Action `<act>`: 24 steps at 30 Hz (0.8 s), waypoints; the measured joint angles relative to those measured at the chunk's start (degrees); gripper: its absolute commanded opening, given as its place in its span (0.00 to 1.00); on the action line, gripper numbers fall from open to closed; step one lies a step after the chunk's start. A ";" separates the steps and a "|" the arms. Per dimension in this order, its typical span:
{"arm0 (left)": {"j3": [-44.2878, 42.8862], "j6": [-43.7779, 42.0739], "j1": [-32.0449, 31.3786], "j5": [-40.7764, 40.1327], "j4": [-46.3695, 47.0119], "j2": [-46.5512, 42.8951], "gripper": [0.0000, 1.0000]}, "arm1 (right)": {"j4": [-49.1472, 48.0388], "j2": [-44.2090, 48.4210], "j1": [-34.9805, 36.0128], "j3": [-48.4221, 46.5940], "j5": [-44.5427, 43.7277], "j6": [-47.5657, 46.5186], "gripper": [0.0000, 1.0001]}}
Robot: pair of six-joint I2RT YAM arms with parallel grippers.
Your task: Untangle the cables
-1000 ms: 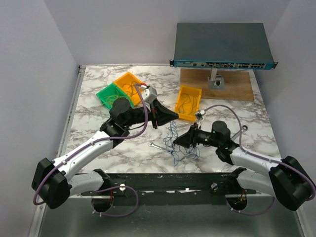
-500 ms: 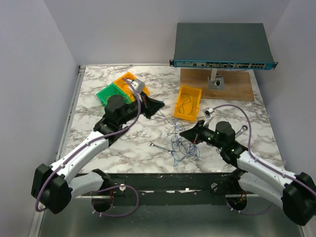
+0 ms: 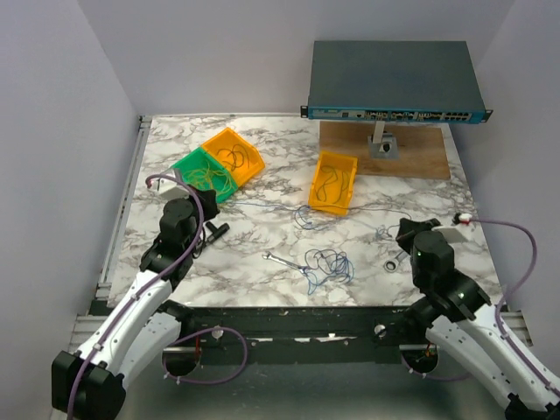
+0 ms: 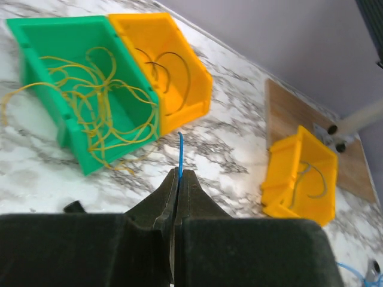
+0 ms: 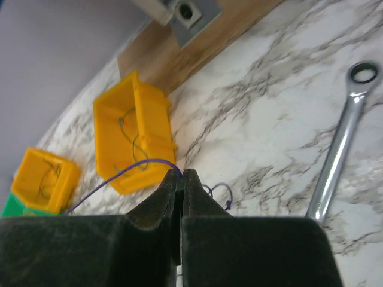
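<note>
A thin blue cable (image 3: 302, 217) lies stretched across the marble table (image 3: 262, 157) between my two grippers. My left gripper (image 3: 212, 192) sits at the left, below the green bin, shut on one end of that blue cable (image 4: 179, 149). My right gripper (image 3: 403, 231) sits at the right, shut on the other end (image 5: 119, 170), which arcs away to the left. A small tangle of blue cables (image 3: 325, 265) rests near the front edge, between the arms.
A green bin (image 3: 203, 175) holds yellow wires, with an orange bin (image 3: 234, 155) of dark wires beside it. Another orange bin (image 3: 334, 183) stands mid-table. One silver wrench (image 3: 278, 261) lies by the tangle, another (image 5: 341, 146) by my right gripper. A network switch (image 3: 394, 83) is on a stand at the back.
Both arms have pulled apart, the left toward the left and the right toward the right, drawing the blue cable out of the tangle. The right gripper went from open to shut.
</note>
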State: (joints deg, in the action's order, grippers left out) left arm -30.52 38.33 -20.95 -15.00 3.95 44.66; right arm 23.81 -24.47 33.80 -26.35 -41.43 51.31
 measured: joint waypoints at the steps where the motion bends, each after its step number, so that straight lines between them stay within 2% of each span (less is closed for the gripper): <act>1: 0.59 0.37 0.00 -2.01 -0.37 -0.76 0.00 | 2.14 1.44 0.00 -1.01 -2.78 1.40 0.01; 6: 3.98 1.73 0.00 -10.34 -1.03 -3.85 0.00 | 9.73 5.79 0.00 -6.69 -12.94 4.74 0.01; 14: 5.18 1.27 0.00 -14.27 -1.11 -4.09 0.00 | 14.82 6.60 0.00 -13.57 -19.28 5.31 0.01; 21: 6.64 -3.30 0.00 -5.88 5.51 -2.99 0.00 | 13.16 6.75 -0.04 -13.75 -16.74 0.42 0.01; 22: 6.67 -4.13 0.00 -3.78 6.45 -2.78 0.00 | 12.41 6.73 -0.04 -13.70 -15.54 -0.74 0.01; 24: 7.23 -6.93 0.20 5.88 12.28 -1.27 0.00 | 9.97 6.45 -0.04 -13.55 -11.67 -4.00 0.01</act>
State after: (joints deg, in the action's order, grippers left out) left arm -23.29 31.40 -20.75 -9.13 16.23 43.40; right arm 33.78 -18.02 33.76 -39.90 -53.10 47.31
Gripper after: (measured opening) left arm 0.012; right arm 0.029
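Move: Both hands already grip a blue cable slung between them, its middle loops about 25 cm right of the left hand, nearly level with it fore and aft, and some 27 cm left and 8 cm ahead of the right, roughly 15 cm below. The green bin is 12 cm ahead and 3 cm left of the left hand. From the right hand, the cable pile lies 21 cm left and 7 cm back, the ring wrench 4 cm right and 2 cm ahead. Still pinching the cable, the right hand swings about 8 cm right, away from the cable's middle, while rising some 9 cm and drawing back 4 cm, its wrist turning clockwise nearly 20 degrees and its fingers tipping up, then eases a couple of centimetres back left at that height. The left hand keeps its hold too, carrying its end about 5 cm left and slightly down, then swings back right past its start by a centimetre, its wrist turning counter-clockwise and back again and its fingers ending tipped up a little. ##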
